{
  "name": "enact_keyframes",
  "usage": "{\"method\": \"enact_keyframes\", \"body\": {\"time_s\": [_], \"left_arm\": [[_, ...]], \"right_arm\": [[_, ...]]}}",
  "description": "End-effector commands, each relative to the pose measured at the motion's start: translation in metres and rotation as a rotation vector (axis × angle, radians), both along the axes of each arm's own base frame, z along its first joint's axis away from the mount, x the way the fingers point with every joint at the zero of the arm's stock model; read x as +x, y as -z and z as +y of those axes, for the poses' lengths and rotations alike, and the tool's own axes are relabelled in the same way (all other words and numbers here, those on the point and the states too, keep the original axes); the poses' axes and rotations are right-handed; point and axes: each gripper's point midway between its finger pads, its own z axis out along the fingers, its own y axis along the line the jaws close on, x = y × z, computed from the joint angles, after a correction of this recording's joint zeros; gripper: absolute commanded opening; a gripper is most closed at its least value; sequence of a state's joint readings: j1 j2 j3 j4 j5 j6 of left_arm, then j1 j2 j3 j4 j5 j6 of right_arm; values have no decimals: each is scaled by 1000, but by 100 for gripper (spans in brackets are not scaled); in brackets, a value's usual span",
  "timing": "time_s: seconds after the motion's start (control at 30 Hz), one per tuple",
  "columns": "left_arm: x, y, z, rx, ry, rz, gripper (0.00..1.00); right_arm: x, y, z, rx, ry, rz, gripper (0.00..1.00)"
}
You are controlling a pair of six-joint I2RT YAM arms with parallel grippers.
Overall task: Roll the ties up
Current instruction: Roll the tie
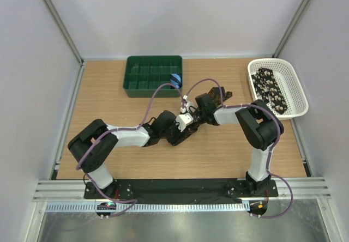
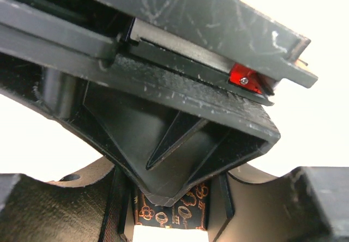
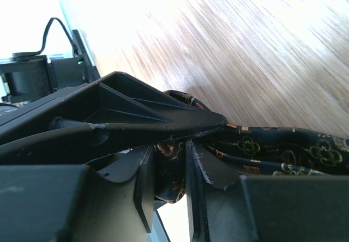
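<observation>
A dark tie (image 3: 272, 146) with orange and gold key patterns lies on the wooden table and runs in between my two grippers, which meet at the table's middle. In the left wrist view the tie (image 2: 163, 212) fills the gap between my left gripper's (image 2: 173, 220) fingers, which are shut on it. My right gripper (image 3: 166, 171) is shut on a rolled part of the same tie. From above, the left gripper (image 1: 181, 135) and right gripper (image 1: 191, 125) hide only part of this tie. More dark spotted ties (image 1: 271, 89) lie in a white basket (image 1: 297, 89).
A green divided tray (image 1: 139, 76) stands at the back centre with a small blue roll (image 1: 174, 80) in one compartment. The white basket sits at the back right. White walls enclose the table on three sides. The right gripper's body (image 2: 180, 144) blocks most of the left wrist view.
</observation>
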State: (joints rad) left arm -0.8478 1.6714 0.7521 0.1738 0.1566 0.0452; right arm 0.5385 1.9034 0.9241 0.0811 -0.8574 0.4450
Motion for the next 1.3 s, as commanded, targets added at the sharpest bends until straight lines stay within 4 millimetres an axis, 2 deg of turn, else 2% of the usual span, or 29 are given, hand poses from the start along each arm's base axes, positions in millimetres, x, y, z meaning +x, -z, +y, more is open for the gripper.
{"method": "enact_keyframes", "body": {"time_s": [0.0, 0.1, 0.17, 0.37, 0.5, 0.6, 0.77, 0.8, 0.87, 0.93, 1.0, 1.03, 1.1, 1.13, 1.17, 1.2, 1.23, 1.27], "left_arm": [[-17, 15, 11, 64, 10, 76, 40], [-20, 14, 9, 46, 16, 84, 46], [-19, 11, 6, 27, 22, 74, 53], [-14, 0, 7, 1, 9, 23, 64], [-9, -8, 9, -9, -20, -6, 65], [-2, -18, 19, -10, -81, -50, 66], [-4, -53, 34, -72, -172, -86, 75], [-9, -69, 38, -103, -176, -101, 77], [-15, -86, 41, -163, -193, -100, 84], [-22, -114, 46, -257, -212, -126, 97], [-26, -130, 51, -321, -250, -122, 100], [-20, -149, 63, -361, -317, -183, 100], [-9, -170, 77, -444, -439, -242, 100], [9, -176, 109, -464, -653, -318, 100], [15, -182, 125, -573, -845, -266, 100], [13, -173, 134, -532, -871, -267, 100], [2, -168, 118, -524, -726, -247, 100], [-3, -165, 110, -512, -649, -251, 100]], "right_arm": [[1, 55, -24, -156, 62, 5, 28], [-7, 46, -20, -90, 19, 27, 26], [-8, 47, -19, -81, 9, 34, 25], [-11, 44, -18, -38, 0, 77, 23], [-10, 44, -19, -31, 4, 74, 22], [-11, 45, -19, -32, 2, 73, 22], [-11, 45, -19, -36, 1, 71, 21], [-10, 45, -19, -36, 2, 69, 20], [-9, 45, -20, -39, 2, 67, 19], [-9, 45, -19, -39, 2, 67, 19], [-8, 44, -19, -40, 2, 65, 19], [-9, 45, -20, -41, 1, 66, 18], [-9, 45, -19, -40, -3, 61, 18], [-9, 45, -19, -41, -1, 62, 18], [-9, 45, -20, -39, -1, 61, 17], [-9, 45, -20, -39, -1, 61, 17], [-10, 45, -20, -40, -1, 64, 17], [-9, 44, -20, -38, -2, 57, 17]]}}
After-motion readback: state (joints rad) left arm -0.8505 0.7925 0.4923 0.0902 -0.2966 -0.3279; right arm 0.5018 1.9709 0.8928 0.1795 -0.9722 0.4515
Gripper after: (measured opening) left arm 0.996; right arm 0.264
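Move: Between the left fingers at the start is the tie's near end, close to the table. From the right hand, which pinches the bunched tie, that near end lies about 5 cm to the left and 3 cm back. The tie's far end runs out roughly 17 cm ahead and 14 cm right of the right hand. The green box sits some 28 cm ahead and 10 cm left of the left hand, the blue tie about 26 cm straight ahead. Letting go of the tie's near end, the left hand opens fully, easing back a little before it sweeps up some 18 cm and about 10 cm left, away from the right gripper, its fingers swinging forward and lifting towards level. The right hand keeps its pinch on the bunched tie and sinks about 1 cm with a slight tilt. ##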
